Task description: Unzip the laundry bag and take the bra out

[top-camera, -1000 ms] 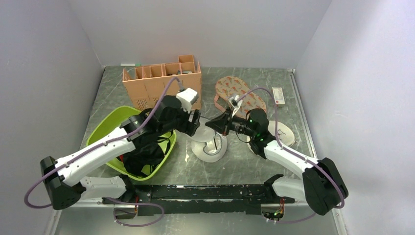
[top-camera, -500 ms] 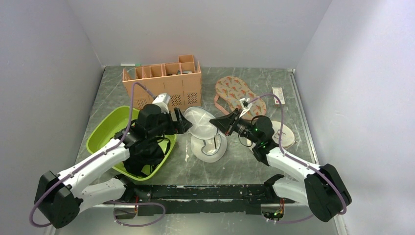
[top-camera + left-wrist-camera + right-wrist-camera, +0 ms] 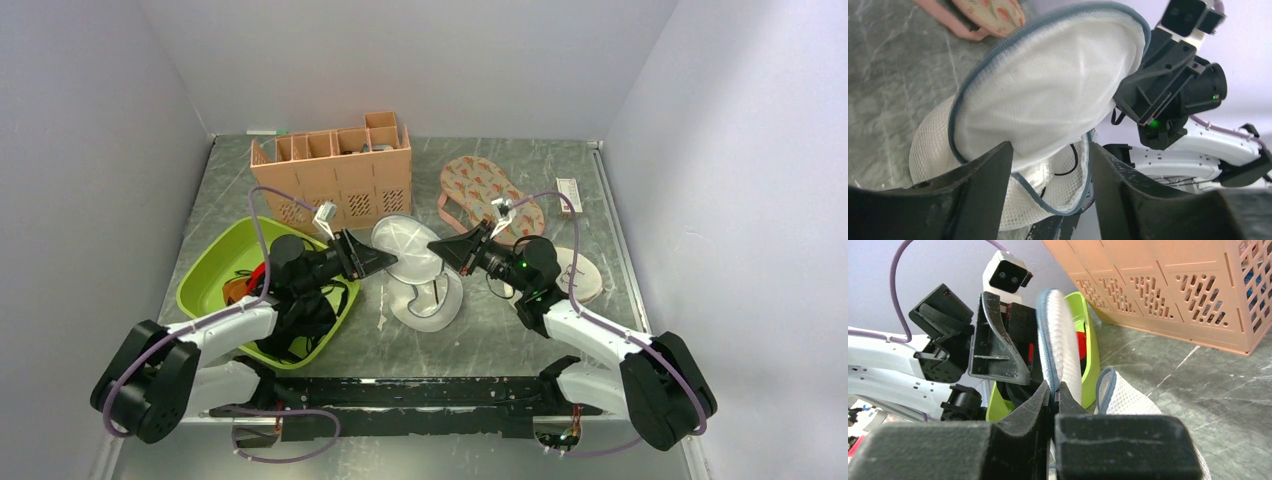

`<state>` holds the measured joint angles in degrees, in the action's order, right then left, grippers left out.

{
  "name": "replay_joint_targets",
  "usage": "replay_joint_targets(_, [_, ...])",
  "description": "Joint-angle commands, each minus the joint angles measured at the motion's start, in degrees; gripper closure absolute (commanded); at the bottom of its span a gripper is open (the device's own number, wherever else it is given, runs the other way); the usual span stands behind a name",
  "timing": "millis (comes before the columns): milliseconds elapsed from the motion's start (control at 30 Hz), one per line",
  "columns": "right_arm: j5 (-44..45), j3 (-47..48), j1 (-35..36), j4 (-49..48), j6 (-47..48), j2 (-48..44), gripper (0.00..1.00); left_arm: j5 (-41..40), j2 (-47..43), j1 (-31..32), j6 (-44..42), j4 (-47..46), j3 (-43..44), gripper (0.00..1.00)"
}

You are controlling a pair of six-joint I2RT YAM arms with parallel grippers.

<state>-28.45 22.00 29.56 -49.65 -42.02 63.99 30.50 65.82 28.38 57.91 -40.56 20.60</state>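
The white mesh laundry bag (image 3: 428,308) lies mid-table, unzipped. Its round lid (image 3: 407,250) with a blue-grey rim stands tilted up. My right gripper (image 3: 449,251) is shut on the lid's rim (image 3: 1047,365) and holds it up. My left gripper (image 3: 386,258) is open at the lid's left side, and the lid's lower edge (image 3: 998,167) hangs between its jaws without being clamped. Inside the open bag (image 3: 1068,185) I see thin black straps (image 3: 1074,161) of the bra. Its cups are mostly hidden under the lid.
A peach slotted crate (image 3: 335,170) stands at the back. A green basin (image 3: 215,260) holding black and red garments sits at left, under my left arm. A patterned flip-flop (image 3: 480,185), a cream round bag (image 3: 585,270) and a small white box (image 3: 569,194) lie at right.
The lid has swung up from the bag in my right gripper. My left arm has moved lower, its gripper staying by the lid's edge.
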Motion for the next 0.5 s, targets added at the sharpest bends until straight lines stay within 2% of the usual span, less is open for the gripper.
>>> replay_joint_targets(0, [-0.2,0.0,-0.3,-0.8,-0.5,-1.0,1.0,7.0,2.1,-0.8,2.2,-14.1,2.5,0.41])
replay_joint_targets(67, [-0.3,1.4,-0.4,3.9,1.1,-1.2,1.0,7.3,1.5,-0.8,-2.0,-7.9,5.4,0.53])
replay_joint_targets(167, [0.9,4.4,-0.5,15.6,5.9,-2.8,0.99,3.8,-1.5,-0.8,-10.3,9.8,11.5,0.65])
replay_joint_targets(233, [1.2,6.2,-0.6,22.4,10.5,-4.2,0.95,2.3,-2.9,-0.8,-15.0,16.7,14.7,0.72])
replay_joint_targets(400, [0.7,11.8,-1.0,37.7,17.8,-4.7,0.75,4.4,-1.5,-0.8,-22.8,27.6,21.9,0.9])
replay_joint_targets(467, [-2.1,13.7,-3.1,40.4,19.3,-3.8,0.57,7.5,0.1,-0.8,-25.1,29.8,24.4,0.93])
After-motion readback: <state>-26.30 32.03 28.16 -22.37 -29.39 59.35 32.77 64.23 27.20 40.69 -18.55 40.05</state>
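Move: The left rim of the laundry bag's lid is right at my open left fingers, about 1 cm ahead and 1 cm to the right. The bag body lies some 7 cm right, 4 cm back and 13 cm below; the green bin about 25 cm left and 3 cm back, the organizer 12 cm left and 17 cm ahead, both low. From my right hand, still pinching the lid's other side, that left rim is about 7 cm left, 1 cm back and slightly lower. I close my left fingers on the near-level lid's left rim and, with it pinched, lift about 7 cm and a little forward, rolling that wrist some 15 degrees. My right hand holds at first, then eases about 2 cm forward and to the right, its fingertips dipping, and opens its grip about a third with the lid's edge still between its fingers. ##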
